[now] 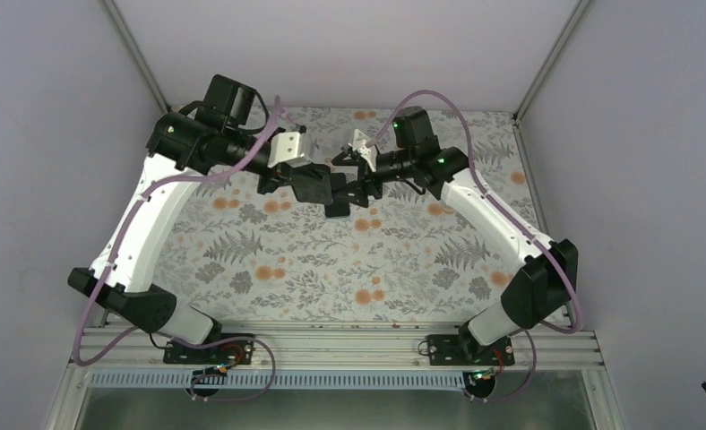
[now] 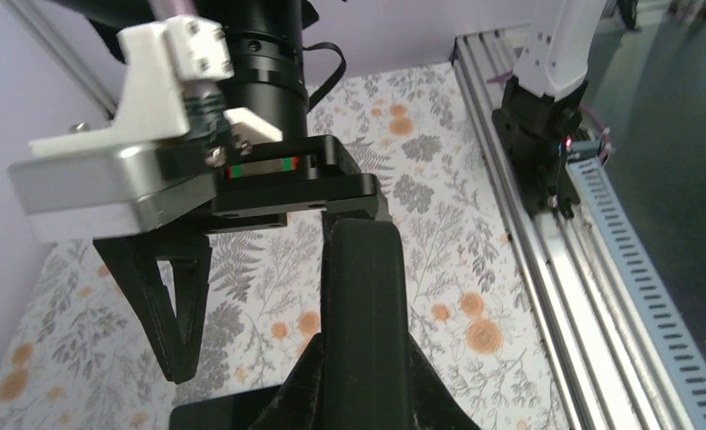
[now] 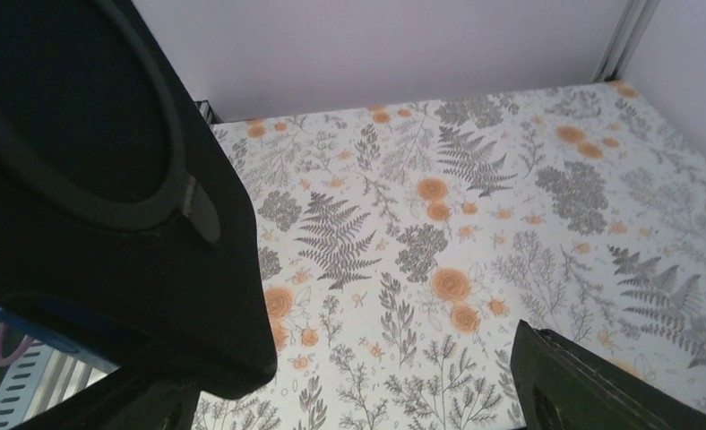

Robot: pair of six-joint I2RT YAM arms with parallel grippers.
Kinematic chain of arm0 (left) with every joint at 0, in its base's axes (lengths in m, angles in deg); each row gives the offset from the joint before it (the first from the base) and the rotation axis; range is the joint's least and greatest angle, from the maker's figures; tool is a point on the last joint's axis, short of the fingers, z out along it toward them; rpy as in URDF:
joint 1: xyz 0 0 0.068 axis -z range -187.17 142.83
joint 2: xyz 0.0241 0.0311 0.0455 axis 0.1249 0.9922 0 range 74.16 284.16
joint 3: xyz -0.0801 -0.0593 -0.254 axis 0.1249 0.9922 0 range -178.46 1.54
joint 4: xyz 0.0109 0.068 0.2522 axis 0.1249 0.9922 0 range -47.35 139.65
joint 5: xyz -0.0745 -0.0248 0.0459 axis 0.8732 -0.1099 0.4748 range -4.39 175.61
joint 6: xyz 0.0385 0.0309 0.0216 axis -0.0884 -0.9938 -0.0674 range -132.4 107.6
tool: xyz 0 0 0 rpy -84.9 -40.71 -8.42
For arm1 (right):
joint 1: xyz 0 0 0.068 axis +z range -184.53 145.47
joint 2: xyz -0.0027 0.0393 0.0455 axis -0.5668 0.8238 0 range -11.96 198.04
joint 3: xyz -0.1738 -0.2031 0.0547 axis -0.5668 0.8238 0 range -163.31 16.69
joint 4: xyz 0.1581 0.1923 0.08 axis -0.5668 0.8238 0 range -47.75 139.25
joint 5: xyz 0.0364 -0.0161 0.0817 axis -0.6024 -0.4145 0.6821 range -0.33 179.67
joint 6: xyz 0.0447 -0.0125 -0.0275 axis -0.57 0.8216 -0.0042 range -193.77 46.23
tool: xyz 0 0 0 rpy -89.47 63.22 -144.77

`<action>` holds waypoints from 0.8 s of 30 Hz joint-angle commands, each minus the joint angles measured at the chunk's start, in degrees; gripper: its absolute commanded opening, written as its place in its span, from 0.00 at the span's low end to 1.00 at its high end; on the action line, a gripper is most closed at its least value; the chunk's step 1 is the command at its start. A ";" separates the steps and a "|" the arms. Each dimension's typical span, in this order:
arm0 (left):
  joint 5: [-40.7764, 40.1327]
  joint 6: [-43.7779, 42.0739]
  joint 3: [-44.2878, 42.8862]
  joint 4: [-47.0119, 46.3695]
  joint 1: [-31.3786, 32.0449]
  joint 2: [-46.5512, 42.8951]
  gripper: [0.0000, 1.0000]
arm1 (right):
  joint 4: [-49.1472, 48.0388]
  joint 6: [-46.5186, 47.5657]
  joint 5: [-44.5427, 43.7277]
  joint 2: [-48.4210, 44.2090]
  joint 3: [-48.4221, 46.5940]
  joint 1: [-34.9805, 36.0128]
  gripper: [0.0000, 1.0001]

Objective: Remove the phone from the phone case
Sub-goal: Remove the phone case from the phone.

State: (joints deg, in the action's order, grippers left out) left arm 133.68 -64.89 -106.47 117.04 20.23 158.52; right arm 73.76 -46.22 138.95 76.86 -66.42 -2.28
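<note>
The black phone case (image 1: 324, 186) hangs in the air over the middle-back of the table, between the two arms. My left gripper (image 1: 312, 185) is shut on it. In the left wrist view the case (image 2: 363, 287) stands edge-on, with both black fingers (image 2: 287, 394) pressed against its sides. My right gripper (image 1: 357, 184) faces it from the right and is open. In the right wrist view the case's back (image 3: 107, 179), with an oval ring on it, fills the left side beside that gripper (image 3: 349, 394). I cannot tell the phone apart from the case.
A floral cloth (image 1: 331, 269) covers the table. An aluminium rail (image 1: 349, 345) runs along the near edge, with both arm bases on it. White walls and metal posts (image 1: 546, 63) close in the back and sides. The right arm's camera mount (image 2: 107, 179) hangs close to the right of the left gripper.
</note>
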 commanded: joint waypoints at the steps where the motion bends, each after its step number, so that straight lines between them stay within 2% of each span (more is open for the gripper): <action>1: 14.23 -1.41 -1.47 3.40 -2.46 3.92 0.02 | -14.16 -5.31 6.34 -5.37 -1.33 2.20 0.89; 5: 20.08 -2.58 -5.39 3.39 -7.48 6.98 0.02 | -13.48 -6.57 10.76 -5.54 -2.96 2.66 0.90; 10: 28.35 0.10 -14.98 3.36 -13.07 15.10 0.02 | -5.95 -5.40 19.54 -1.12 -10.53 5.13 0.90; 13: 30.45 -0.11 -18.97 3.31 -14.58 18.23 0.02 | -3.42 -5.26 22.67 0.94 -13.64 7.69 0.90; 15: 30.43 -0.11 -18.74 1.65 -14.63 18.73 0.02 | -3.96 -7.08 24.87 1.97 -14.85 9.00 0.90; 19: 28.67 5.98 -12.83 -8.88 -14.61 18.16 0.02 | -6.31 -12.77 29.89 4.58 -19.64 11.54 0.88; 24: 25.18 6.46 -10.27 -11.55 -14.73 18.71 0.02 | -11.99 -21.07 32.66 6.02 -24.57 13.28 0.86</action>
State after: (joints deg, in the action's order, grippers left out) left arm 167.23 -56.43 -119.56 124.32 4.69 172.33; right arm 72.30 -58.02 150.49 84.95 -84.50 -0.92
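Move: The left hand already holds the cased phone by one end; the middle of its phone case lies about 5 cm to this hand's right and 3 cm below. From the empty, open right hand, that middle is roughly 6 cm left, 3 cm back and slightly above. Another black phone lies on the table, some 15 cm ahead of the right hand, 4 cm left and nearly 30 cm below. Left hand lifts and tilts the gripped case up-forward; open right hand rises about 8 cm, then edges left alongside its free end. ##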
